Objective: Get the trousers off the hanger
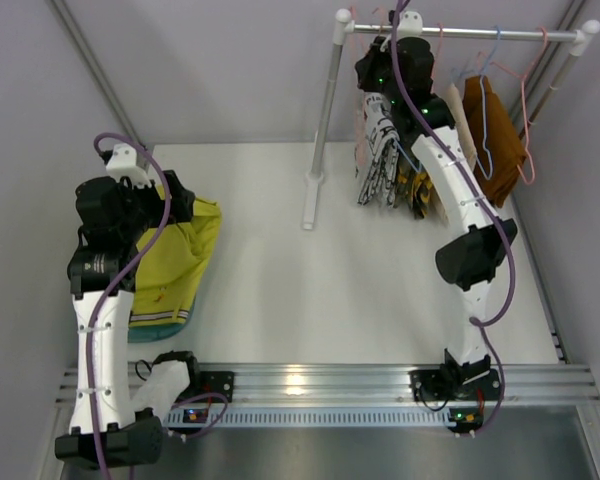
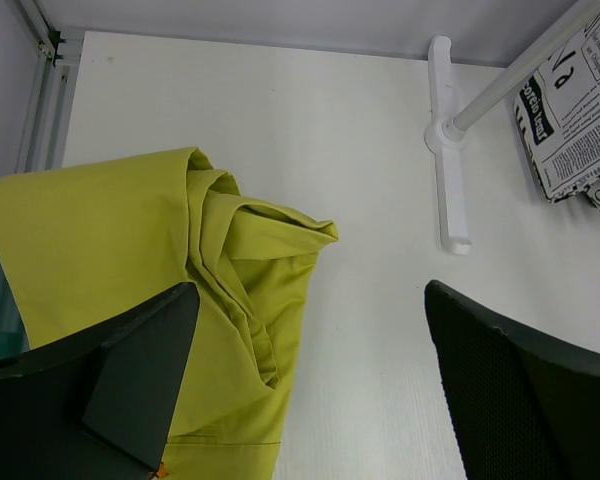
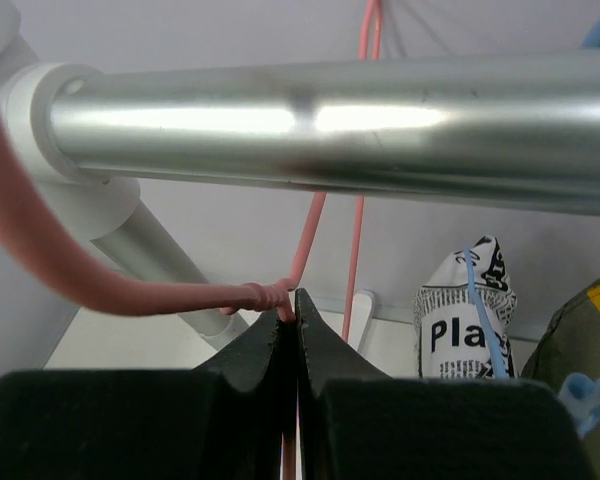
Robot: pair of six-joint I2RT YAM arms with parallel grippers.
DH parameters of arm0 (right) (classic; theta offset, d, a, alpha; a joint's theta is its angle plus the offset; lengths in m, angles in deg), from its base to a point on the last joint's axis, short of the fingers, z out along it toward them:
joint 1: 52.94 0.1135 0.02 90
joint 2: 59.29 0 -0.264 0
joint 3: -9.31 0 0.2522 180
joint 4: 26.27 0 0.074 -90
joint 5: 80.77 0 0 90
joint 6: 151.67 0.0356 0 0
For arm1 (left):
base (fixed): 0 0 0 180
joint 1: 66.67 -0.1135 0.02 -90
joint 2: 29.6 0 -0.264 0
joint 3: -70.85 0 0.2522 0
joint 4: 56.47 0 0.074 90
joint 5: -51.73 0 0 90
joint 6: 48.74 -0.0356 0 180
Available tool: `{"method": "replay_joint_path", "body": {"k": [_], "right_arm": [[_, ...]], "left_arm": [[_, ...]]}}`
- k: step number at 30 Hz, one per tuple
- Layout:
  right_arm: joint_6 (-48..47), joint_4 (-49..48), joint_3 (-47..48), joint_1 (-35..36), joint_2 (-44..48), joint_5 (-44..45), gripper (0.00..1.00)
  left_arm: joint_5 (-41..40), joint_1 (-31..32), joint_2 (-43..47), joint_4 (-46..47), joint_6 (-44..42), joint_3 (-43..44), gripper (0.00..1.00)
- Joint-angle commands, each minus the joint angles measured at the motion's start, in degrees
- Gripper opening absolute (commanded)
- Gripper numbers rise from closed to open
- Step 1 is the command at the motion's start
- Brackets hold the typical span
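The yellow-green trousers [image 1: 180, 262] lie bunched on the table at the left, with a striped waistband edge at their near end. They also fill the left of the left wrist view [image 2: 120, 230]. My left gripper [image 1: 177, 203] is open and empty just above their far end, its jaws wide apart [image 2: 310, 300]. My right gripper [image 1: 382, 45] is raised to the rail and shut [image 3: 296, 300] on the twisted neck of the pink wire hanger [image 3: 160, 298]. The hanger's hook curves over the metal rail [image 3: 330, 120] near its left end [image 1: 352, 17]. No garment shows on this hanger.
The rack's rail [image 1: 460, 34] carries a newspaper-print garment [image 1: 382, 150], a brown garment [image 1: 495, 125], blue wire hangers [image 1: 485, 95] and another pink hanger [image 1: 526, 110]. The rack's left post [image 1: 323, 130] stands on a white foot [image 2: 445, 150]. Walls close in on both sides.
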Motion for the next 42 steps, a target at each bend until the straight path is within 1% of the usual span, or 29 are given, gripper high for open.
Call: {"method": "replay_joint_path", "body": {"k": [1,5,6,7,8,10,12,13,15,16,17,18,21,22,24,25,27,28,29,30,31,32,34,35,38,39,41,42], "right_arm": [[-1.5,-7.0,3.1,-1.1,-2.0,1.7,0.0],[-1.0,-7.5,3.2,-1.4,-3.2,1.8,0.01],[-1.0,-7.4,3.1,-1.4,-3.2,1.5,0.04],[-0.9,-6.9,3.0,-1.4,-3.1,1.1,0.12],[-0.6,-6.7,2.8,-1.4,-2.5,0.7,0.17],[-0.3,-6.6,0.8,-1.4,-1.2,-0.6,0.22],[0.0,-6.6,-0.8,-1.3,1.3,-1.1,0.26],[0.1,-6.6,-2.8,-1.2,2.4,-1.2,0.34],[0.4,-6.5,-6.6,-1.1,6.5,-1.8,0.39],[0.5,-6.4,-8.1,-1.1,8.2,-1.9,0.46],[1.0,-6.3,-9.8,-1.1,11.6,-2.0,0.49],[1.0,-6.3,-11.5,-1.1,13.6,-2.2,0.51],[0.8,-6.0,-20.3,-1.1,20.9,-2.2,0.61],[0.6,-5.4,-21.7,-1.1,22.5,-2.2,0.71],[0.5,-3.4,-25.0,-1.1,26.7,-2.2,0.8],[0.4,-2.6,-26.1,-1.1,28.2,-2.2,0.84],[0.0,-2.1,-30.4,-1.1,33.4,-2.4,0.87],[-0.2,-2.4,-31.9,-1.1,35.3,-4.2,0.91],[-0.8,-2.7,-33.5,-1.1,39.3,-5.0,0.93],[-1.1,-2.8,-36.2,-1.1,41.3,-6.4,0.95],[-1.3,-2.9,-37.5,-1.1,43.3,-7.2,0.99],[-2.4,-2.7,-38.9,-1.0,47.2,-7.9,1.0],[-3.3,-2.1,-42.8,-1.1,51.1,-8.8,0.99],[-5.2,-0.9,-44.2,-1.2,54.8,-8.9,1.0],[-8.2,1.5,-50.7,-1.3,62.3,-8.2,1.0],[-8.9,2.0,-54.1,-1.2,64.1,-8.0,1.0],[-10.6,2.9,-57.7,-1.3,69.3,-7.9,1.0],[-10.9,3.8,-61.5,-1.3,71.0,-6.8,0.99]], "left_arm": [[-0.4,-0.3,0.4,2.2,0.0,1.0,0.99],[-1.1,-0.3,1.2,1.3,-0.6,1.8,0.99],[-1.3,-0.3,1.7,1.1,-1.2,1.9,0.99],[-1.5,-0.3,2.0,1.0,-1.5,1.9,0.99],[-1.7,-0.3,2.2,0.7,-1.7,1.9,0.99],[-1.8,-0.3,2.6,0.4,-2.2,2.0,0.99],[0.1,-0.3,1.8,-1.3,-3.2,2.9,0.99],[1.2,-0.3,1.4,-2.0,-3.8,4.0,0.99],[3.9,-0.3,0.1,-3.3,-5.6,4.9,0.99],[4.7,-0.3,-0.3,-3.4,-6.4,5.5,0.99],[5.3,-0.3,-0.8,-3.8,-6.4,6.7,0.99],[6.7,-0.3,-2.0,-4.1,-8.7,7.3,0.99],[8.3,-0.3,-5.1,-5.1,-8.0,10.6,0.99],[9.4,-0.3,-5.9,-5.2,-7.4,11.1,0.99],[11.1,-0.3,-7.5,-4.9,-5.0,12.0,0.99],[13.4,-0.3,-7.8,-4.3,-4.7,11.8,0.99],[16.2,-0.2,-8.9,-4.2,-4.7,11.7,0.99],[16.8,-0.2,-9.3,-4.2,-4.5,11.8,0.99],[17.9,-0.2,-10.1,-4.1,-4.1,11.8,0.99],[18.5,0.0,-10.6,-4.2,-4.0,12.1,0.99],[19.1,0.2,-11.1,-4.3,-4.0,12.3,0.99],[19.8,0.5,-11.5,-4.5,-4.0,12.5,0.99],[20.1,2.5,-13.6,-5.5,-5.0,14.4,0.99],[19.6,3.6,-15.1,-6.6,-5.8,15.4,0.99],[12.8,11.5,-17.5,-7.5,-7.5,18.8,0.99],[6.0,17.1,-18.0,-7.5,-8.3,19.4,0.99],[0.2,22.0,-19.5,-7.5,-7.8,20.7,0.99],[-0.7,24.0,-19.6,-7.3,-7.2,20.9,0.99]]}}
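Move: The rail is about 5 cm above the right fingers and some 3 cm nearer the robot. The printed trousers hang roughly 8 cm to their right, 7 cm nearer the robot and 20 cm lower. For the left hand, those trousers lie some 43 cm to its right, 20 cm ahead and 12 cm lower; the yellow trousers lie level with it, about 9 cm to its left and 28 cm below. Ease the right gripper a touch forward and down to settle the held pink hanger's hook over the rail, then open wide and let go of the neck, ducking slightly as you start back. Draw back about 30 cm, drifting right and ending higher, with the fingers tipped up a little. Meanwhile swing the empty, open left gripper right some 13 cm, away from the yellow trousers, turning it clockwise. ##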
